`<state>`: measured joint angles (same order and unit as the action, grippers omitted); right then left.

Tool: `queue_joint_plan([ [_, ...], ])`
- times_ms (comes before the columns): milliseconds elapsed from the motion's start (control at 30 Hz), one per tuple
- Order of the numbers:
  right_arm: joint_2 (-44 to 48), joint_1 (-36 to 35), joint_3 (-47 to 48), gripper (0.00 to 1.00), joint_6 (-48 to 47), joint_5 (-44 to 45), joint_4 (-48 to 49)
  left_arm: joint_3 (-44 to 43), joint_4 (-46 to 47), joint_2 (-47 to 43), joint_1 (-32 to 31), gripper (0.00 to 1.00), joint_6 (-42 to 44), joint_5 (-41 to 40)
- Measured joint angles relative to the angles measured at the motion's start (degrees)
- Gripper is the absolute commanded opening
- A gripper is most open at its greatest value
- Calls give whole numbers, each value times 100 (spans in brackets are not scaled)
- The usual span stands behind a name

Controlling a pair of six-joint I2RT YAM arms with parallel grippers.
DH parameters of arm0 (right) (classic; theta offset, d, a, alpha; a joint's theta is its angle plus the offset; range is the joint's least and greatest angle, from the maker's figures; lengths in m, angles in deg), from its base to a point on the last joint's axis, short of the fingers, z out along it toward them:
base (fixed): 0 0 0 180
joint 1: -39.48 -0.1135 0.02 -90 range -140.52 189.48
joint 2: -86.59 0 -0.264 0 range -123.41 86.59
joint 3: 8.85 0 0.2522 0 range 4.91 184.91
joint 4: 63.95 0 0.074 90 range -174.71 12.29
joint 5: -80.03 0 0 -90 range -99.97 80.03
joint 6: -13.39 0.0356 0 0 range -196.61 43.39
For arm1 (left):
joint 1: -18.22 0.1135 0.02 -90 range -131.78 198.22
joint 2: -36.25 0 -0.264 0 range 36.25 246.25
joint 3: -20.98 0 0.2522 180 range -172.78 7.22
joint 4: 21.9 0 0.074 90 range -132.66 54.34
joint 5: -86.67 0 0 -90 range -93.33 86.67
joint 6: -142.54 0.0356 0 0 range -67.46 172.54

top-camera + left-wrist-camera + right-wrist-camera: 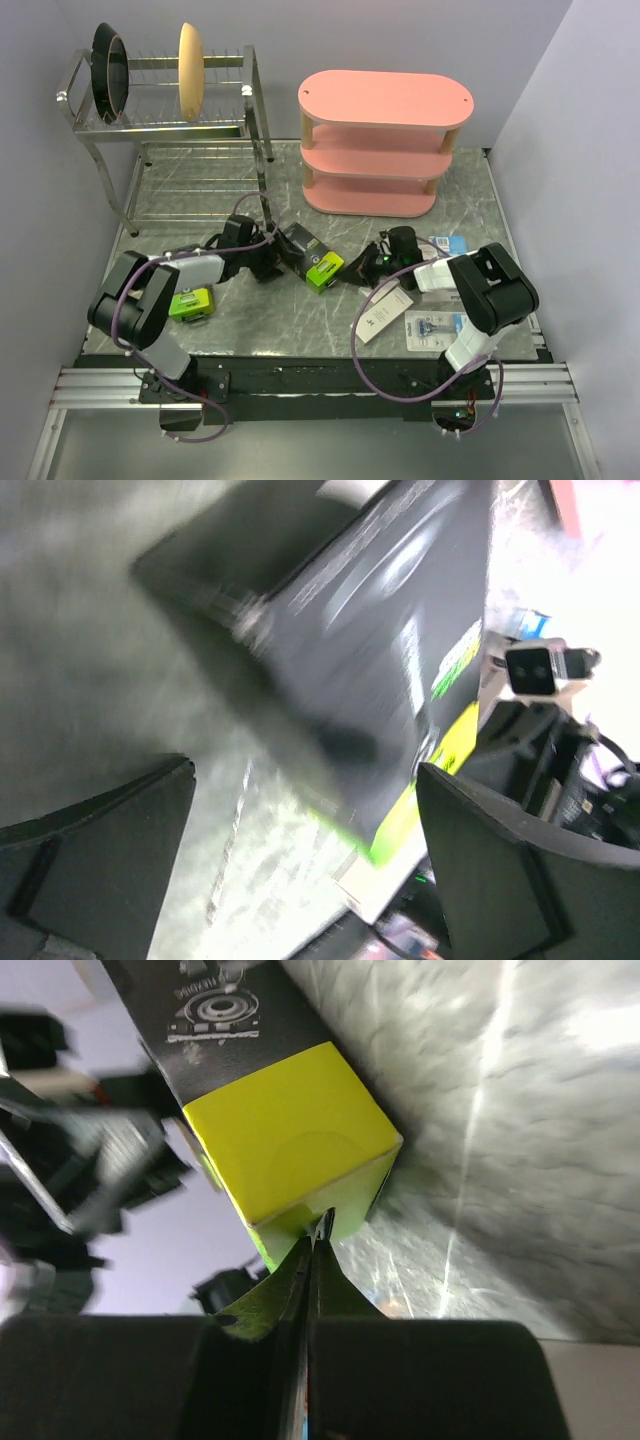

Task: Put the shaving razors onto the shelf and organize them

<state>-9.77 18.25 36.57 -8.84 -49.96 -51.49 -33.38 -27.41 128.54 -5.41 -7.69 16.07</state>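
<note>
A black-and-lime-green razor box [312, 258] lies on the marble table between my two grippers. My left gripper [274, 256] is open at its black end; in the left wrist view the box [380, 650] lies tilted between and ahead of the wide-apart fingers [500, 870]. My right gripper [369, 267] is shut, its tips [318, 1235] pressed together against the lower edge of the box's lime end [290, 1130]. A second lime box [190, 303] lies under the left arm. A white box [383, 313] and two blue-card blister packs [435, 328] [448, 243] lie near the right arm. The pink shelf [385, 100] stands bare behind.
A metal dish rack [160, 110] with a black pan [110, 72] and a tan bowl [190, 55] stands at the back left. Walls close in the table on the left, back and right.
</note>
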Motion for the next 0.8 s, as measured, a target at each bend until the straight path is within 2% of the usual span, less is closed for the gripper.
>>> queue_joint_plan([
  [167, 140, 160, -35, 0, 479, 33, 170, 527, 435, -210, 4, 99, -776, 269],
  [400, 289, -55, -59, 0, 990, 170, 374, 494, 977, 225, -72, 99, -1836, 636],
  [600, 289, -247, -61, 0, 1080, 275, 247, 236, 1115, 551, -444, 75, -2382, 704],
  [700, 289, -297, -61, 0, 1078, 337, 160, 223, 1095, 562, -466, 57, -2380, 723],
  [733, 289, -304, -59, 0, 1062, 382, 138, 223, 1075, 562, -457, 48, -2341, 726],
  [767, 289, -306, -59, 3, 1056, 426, 101, 221, 1062, 557, -448, 43, -2308, 728],
  [800, 289, -304, -59, 12, 1029, 481, 44, 221, 1047, 549, -431, 34, -2199, 732],
])
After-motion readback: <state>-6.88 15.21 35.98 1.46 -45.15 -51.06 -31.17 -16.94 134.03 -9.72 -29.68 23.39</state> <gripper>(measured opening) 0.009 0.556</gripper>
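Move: The black-and-green razor box lies about 6 cm to the right of the open left hand and 1 cm ahead, its middle a little below the fingers. From the right hand, its middle is some 7 cm to the left and 4 cm ahead, with the green end right at the closed fingertips. A white carton lies 9 cm right of the right hand and 10 cm back; the rack's near leg stands 12 cm ahead of the left hand and 4 cm left of it. The left hand, already wide open, backs off about 2 cm while rolling its left side down and tipping down by some 20 degrees in all, then slides about 5 cm right around the razor box near its green end and closes to roughly half, coming to pinch it across its width. Meanwhile the right hand keeps its shut fingertips against the green end face, rising nearly 3 cm with a slight forward swing, then easing back and left and sinking again to finish about 1.5 cm higher. ##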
